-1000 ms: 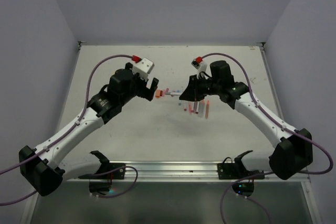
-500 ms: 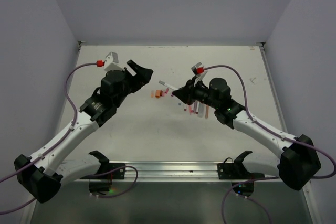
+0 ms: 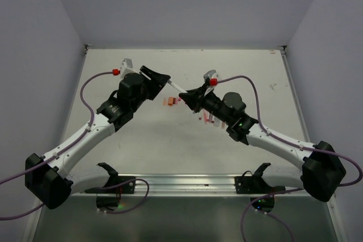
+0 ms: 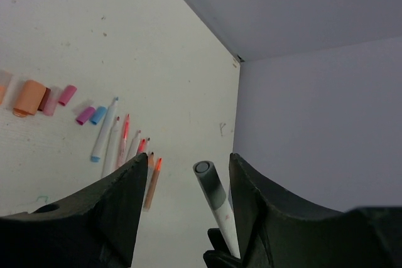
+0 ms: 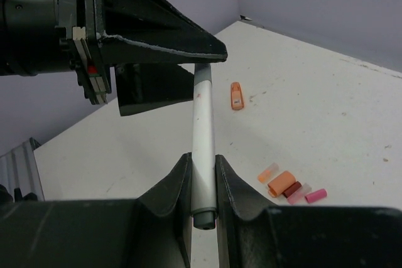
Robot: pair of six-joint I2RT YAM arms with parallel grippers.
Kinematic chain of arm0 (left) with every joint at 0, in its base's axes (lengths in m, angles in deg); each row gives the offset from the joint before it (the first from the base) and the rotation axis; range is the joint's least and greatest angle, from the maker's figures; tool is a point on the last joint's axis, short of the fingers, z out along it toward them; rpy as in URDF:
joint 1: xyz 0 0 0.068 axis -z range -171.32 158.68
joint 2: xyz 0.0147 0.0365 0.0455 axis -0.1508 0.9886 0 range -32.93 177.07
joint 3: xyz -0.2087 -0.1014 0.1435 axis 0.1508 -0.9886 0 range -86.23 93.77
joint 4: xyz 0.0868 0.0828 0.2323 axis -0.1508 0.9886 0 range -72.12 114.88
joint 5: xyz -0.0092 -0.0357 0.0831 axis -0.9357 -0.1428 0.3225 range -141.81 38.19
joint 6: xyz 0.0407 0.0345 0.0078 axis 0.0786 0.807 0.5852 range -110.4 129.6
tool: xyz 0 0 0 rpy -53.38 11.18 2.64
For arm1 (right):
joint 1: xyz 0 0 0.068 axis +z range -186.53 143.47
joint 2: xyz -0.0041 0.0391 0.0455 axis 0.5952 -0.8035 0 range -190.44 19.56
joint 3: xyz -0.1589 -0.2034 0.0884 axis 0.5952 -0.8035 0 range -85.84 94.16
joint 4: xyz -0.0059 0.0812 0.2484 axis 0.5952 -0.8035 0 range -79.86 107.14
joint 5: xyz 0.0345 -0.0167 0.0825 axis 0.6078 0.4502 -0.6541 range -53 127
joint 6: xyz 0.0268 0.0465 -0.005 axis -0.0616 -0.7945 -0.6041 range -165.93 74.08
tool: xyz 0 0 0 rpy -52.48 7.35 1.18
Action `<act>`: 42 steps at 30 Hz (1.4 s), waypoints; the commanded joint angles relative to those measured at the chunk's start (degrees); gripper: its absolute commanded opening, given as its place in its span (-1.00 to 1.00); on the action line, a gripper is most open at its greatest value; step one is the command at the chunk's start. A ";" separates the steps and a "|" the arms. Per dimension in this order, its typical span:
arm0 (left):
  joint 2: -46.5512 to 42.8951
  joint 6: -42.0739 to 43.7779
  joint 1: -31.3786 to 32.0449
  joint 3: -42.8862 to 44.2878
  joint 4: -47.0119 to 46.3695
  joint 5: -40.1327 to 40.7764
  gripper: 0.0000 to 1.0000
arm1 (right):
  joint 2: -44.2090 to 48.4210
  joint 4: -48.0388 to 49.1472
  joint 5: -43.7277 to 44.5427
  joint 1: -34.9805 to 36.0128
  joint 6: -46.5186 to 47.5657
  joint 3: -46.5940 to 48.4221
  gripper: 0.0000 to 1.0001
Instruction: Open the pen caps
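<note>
My right gripper (image 5: 202,159) is shut on a pale pen (image 5: 202,114), held in the air above the table. The pen's grey capped end (image 4: 210,184) points into my left gripper (image 4: 187,158). That gripper's jaws stand either side of the cap, with a clear gap on one side. In the top view the two grippers meet over the middle of the table, left gripper (image 3: 163,80) and right gripper (image 3: 189,97), with the pen (image 3: 176,88) bridging them. Loose pen caps lie on the table: orange (image 4: 30,97), pink (image 4: 66,95), purple (image 4: 85,115) and blue (image 4: 98,115).
Several uncapped pens (image 4: 125,137) lie side by side right of the loose caps, also seen under the right arm (image 3: 212,118). A short orange marker (image 5: 237,95) lies apart, farther back. The grey walls (image 4: 314,111) close the table at the back and sides.
Both arms swung in and met above the table. The right gripper lifted the pen toward the left one. The left gripper's jaws came around the pen's capped end and narrowed.
</note>
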 commanded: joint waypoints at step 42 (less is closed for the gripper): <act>-5.59 22.61 0.17 -5.25 -18.08 -6.02 -1.00 | 0.00 -30.20 -0.13 3.54 3.01 15.50 0.54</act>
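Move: The pen is already held out crosswise in the right fingers, its grey end reaching between the half-open left fingers, about 2 cm to the right of the left hand point, 1 cm back and level with it. From the right hand that end lies some 4 cm ahead, 5 cm left, level. On the table about 27 cm below, the orange cap is 7 cm ahead and 1 cm right of the left hand; the row of pens lies 4 cm ahead and 11 cm right of the right hand. The right hand keeps its grip and carries the pen about 2 cm to the left, further in between the left fingers, while the nearly still left hand closes and pinches the grey end. Then the right fingers open wide and come free of the pen, that hand drawing back some 2 cm with a brief dip, as the left hand, keeping its pinch, rises about 3 cm and tips its fingertips up roughly 15 degrees. ##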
